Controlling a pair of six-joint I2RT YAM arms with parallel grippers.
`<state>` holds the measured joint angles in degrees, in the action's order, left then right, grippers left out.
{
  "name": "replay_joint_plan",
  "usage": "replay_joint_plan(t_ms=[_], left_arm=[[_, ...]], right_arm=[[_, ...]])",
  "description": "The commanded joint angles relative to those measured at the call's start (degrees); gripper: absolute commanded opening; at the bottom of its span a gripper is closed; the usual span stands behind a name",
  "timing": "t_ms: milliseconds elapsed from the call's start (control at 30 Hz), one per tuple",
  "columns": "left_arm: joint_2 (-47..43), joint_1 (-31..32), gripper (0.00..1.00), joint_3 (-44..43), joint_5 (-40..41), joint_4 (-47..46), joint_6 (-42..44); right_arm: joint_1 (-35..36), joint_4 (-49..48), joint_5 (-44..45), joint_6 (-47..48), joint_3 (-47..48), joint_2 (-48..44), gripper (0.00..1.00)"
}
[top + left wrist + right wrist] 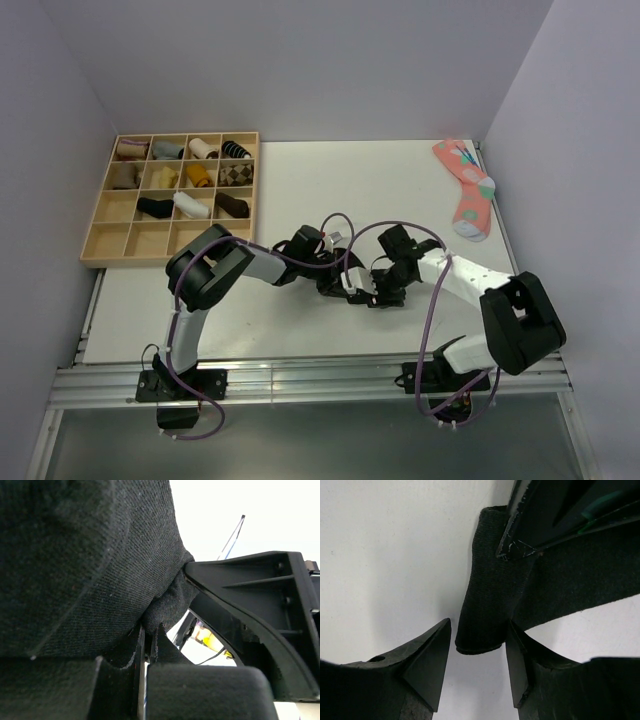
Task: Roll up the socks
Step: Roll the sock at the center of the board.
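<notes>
The black sock (75, 565) fills the upper left of the left wrist view. My left gripper (148, 636) is shut on a fold of its knit fabric. In the right wrist view one rounded end of the sock (485, 580) hangs down between the fingertips of my right gripper (478, 626), which is open. That end lies close against the right fingertip (515, 645), with a gap to the left one. From above, the left gripper (338, 282) and the right gripper (378, 292) meet at the table's middle, and the sock is mostly hidden between them.
A wooden compartment tray (100, 228) with several rolled sock bundles sits at the back left. A pink spotted sock (468, 192) lies at the back right corner. Walls close in on the left, back and right of the white table (300, 180).
</notes>
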<state>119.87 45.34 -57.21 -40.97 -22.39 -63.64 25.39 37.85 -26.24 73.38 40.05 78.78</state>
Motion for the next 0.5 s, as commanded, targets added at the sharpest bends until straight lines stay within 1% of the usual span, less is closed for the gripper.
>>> replay_joint_plan(t_ms=[0, 100, 200, 300, 333, 400, 467], left_arm=[[4.58, -0.08, 0.0, 2.45, 5.02, 11.67, 4.93], [4.58, -0.08, 0.0, 2.81, 4.5, 11.14, 4.84], [4.4, -0.34, 0.0, 3.6, 3.97, 10.18, 4.75], [4.4, -0.61, 0.0, 4.47, 3.71, 9.04, 4.66], [4.4, -0.61, 0.0, 4.65, 3.79, 8.95, 4.75], [3.88, -0.61, 0.0, 5.26, 4.49, 7.9, 5.19], [3.18, -0.61, 0.01, 6.23, 5.46, 6.58, 5.45]], right_arm=[[1.24, 0.3, 1.45, 0.09, 0.29, 1.28, 0.54], [1.24, 0.47, 1.45, -0.35, 1.34, 2.68, 0.53], [1.24, 1.26, 0.93, -0.96, 2.92, 4.26, 0.49], [1.24, 3.89, -1.0, -1.67, 5.73, 6.63, 0.39], [1.24, 5.99, -1.53, -2.01, 7.39, 7.43, 0.33], [1.24, 9.68, -2.93, -2.54, 9.42, 10.67, 0.23], [1.16, 11.89, -3.73, -3.25, 12.06, 13.05, 0.21]])
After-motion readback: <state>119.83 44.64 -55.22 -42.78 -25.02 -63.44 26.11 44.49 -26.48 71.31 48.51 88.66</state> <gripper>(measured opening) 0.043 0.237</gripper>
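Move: The sock's free edge lies about a centimetre left of my right hand point and just below it, already between my open right fingers. The rest of the black sock spreads roughly 5 cm ahead and 6 cm left of that hand. The coral sock is farther off, some 26 cm ahead and 18 cm to the right. From my left hand, which already grips another part of the sock, that free edge is about 7 cm to the right and nearly level fore and aft. I close my right fingers from about half open to less than half of that, pinching the sock's free edge between the tips. That hand hardly travels, settling under a centimetre down and left onto the sock and tilting its tips back about 10 degrees near the end, while my left hand keeps its shut grip and stays almost in place. ##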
